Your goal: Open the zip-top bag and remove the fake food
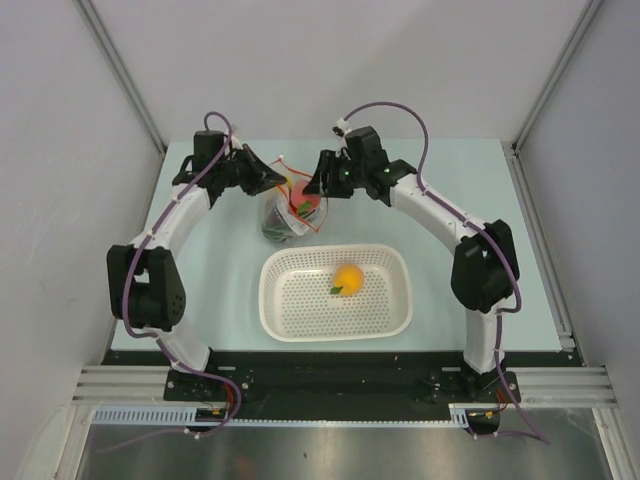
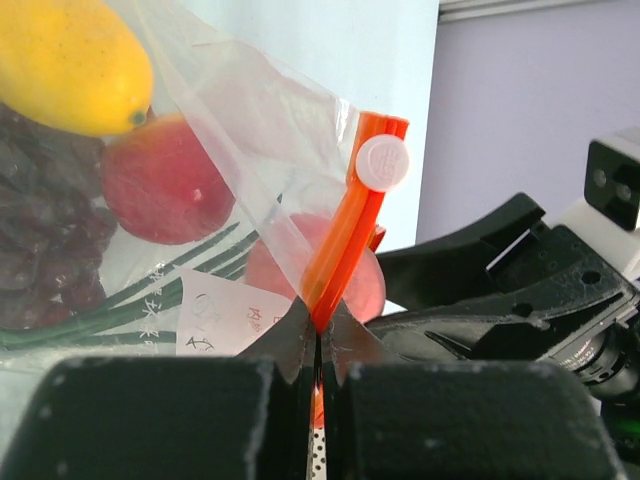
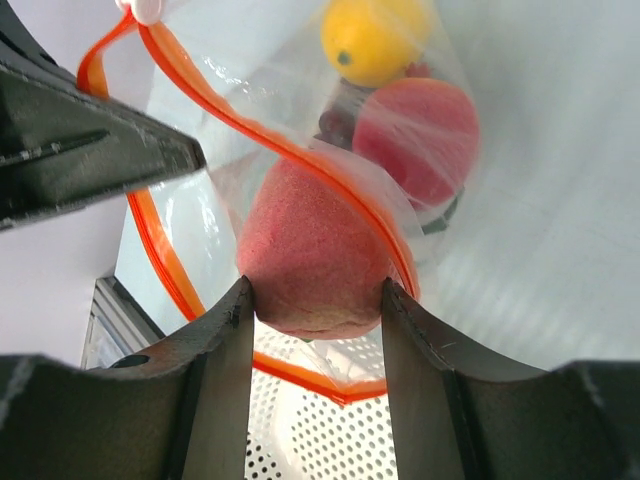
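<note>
The zip-top bag (image 1: 288,215) hangs open above the table, behind the basket. My left gripper (image 2: 317,325) is shut on its orange zip strip (image 2: 350,230), just below the white slider (image 2: 383,162). My right gripper (image 3: 315,300) is at the bag's mouth, both fingers pressed against a pink peach (image 3: 310,260) that sits inside the zip strip's loop (image 3: 170,270). Deeper in the bag lie a yellow piece (image 3: 375,40), a red round fruit (image 3: 415,135), dark grapes (image 2: 40,240) and green onion stalks (image 2: 150,290). In the top view the left gripper (image 1: 278,183) and the right gripper (image 1: 315,190) face each other over the bag.
A white perforated basket (image 1: 290,300) stands near the middle of the table, in front of the bag, with an orange fruit (image 1: 347,277) in it. Its perforated floor (image 3: 330,430) shows directly below the right fingers. Walls enclose the table on three sides.
</note>
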`<state>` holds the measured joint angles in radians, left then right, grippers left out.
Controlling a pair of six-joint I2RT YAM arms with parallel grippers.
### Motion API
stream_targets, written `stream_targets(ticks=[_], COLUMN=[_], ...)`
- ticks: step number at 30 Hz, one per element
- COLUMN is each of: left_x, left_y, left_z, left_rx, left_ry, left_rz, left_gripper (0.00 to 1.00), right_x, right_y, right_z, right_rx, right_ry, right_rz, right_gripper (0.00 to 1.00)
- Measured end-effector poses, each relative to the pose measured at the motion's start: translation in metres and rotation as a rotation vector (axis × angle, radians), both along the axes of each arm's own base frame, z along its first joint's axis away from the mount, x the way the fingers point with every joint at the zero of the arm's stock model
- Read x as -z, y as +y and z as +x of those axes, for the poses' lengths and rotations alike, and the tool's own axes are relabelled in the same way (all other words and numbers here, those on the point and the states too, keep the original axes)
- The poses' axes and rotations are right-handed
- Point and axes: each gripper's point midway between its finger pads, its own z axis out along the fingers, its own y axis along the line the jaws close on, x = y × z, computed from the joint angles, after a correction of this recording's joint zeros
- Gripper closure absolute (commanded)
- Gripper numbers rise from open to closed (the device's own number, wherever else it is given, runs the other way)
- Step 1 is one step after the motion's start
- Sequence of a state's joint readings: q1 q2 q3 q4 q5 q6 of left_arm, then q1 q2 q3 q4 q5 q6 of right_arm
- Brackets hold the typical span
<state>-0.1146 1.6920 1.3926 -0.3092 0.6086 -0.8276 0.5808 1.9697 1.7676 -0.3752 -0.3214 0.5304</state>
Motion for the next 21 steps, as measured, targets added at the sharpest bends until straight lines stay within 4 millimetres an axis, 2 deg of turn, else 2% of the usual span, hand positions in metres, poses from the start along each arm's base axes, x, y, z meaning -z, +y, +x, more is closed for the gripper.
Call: stream_targets(ticks=[5, 9, 15, 18, 21], left_x=[-0.008, -0.011, -0.009, -0.01, -0.01], left_y=[0.008, 0.016, 0.03, 0.037, 0.043], left_z=[0.008, 0.015, 0.022, 0.025, 0.028], left_rx=[-0.017, -0.034, -0.064, -0.083, -0.103], left_ry=[-0.017, -0.025, -0.018, -0.016, -0.015], left_rz=[-0.003, -0.004, 0.004, 0.008, 0.013], left_gripper=[1.0, 1.0, 1.0, 1.0, 1.0], right_x=[-0.013, -0.035, -0.067, -0.065, -0.046], right_y=[-0.012, -0.019, -0.028, -0.025, -0.016], right_z=[-0.006, -0.014, -0.037, -0.05, -0.073], right_rx=[0.0, -0.025, -0.072, -0.109, -0.183], right_ry=[-0.024, -0.088, -0.168, -0.168, -0.135], right_rz=[-0.029, -0.039, -0.024, -0.024, -0.042], right_gripper=[1.0, 1.0, 1.0, 1.0, 1.0])
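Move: The right hand already holds the peach inside the bag's open orange rim. The basket it is bound for has its middle roughly 18 cm back, 6 cm right and 17 cm below, with the orange fruit lying in it some 14 cm back and 8 cm right of the hand. The bag's remaining food hangs about 5 cm left, 2 cm back and 8 cm lower. From the left hand, which pinches the rim, the peach is about 4 cm right, 3 cm back and 3 cm below. Drawing the peach out of the bag mouth, the right hand rises about 6 cm while easing right, then swings back towards the basket, some 7 cm back in all, sinking a little at the end; its grip stays and the wrist turns about 10 degrees counter-clockwise. The left hand keeps its pinch on the rim and pulls the bag away, left and forward about 5 cm. ##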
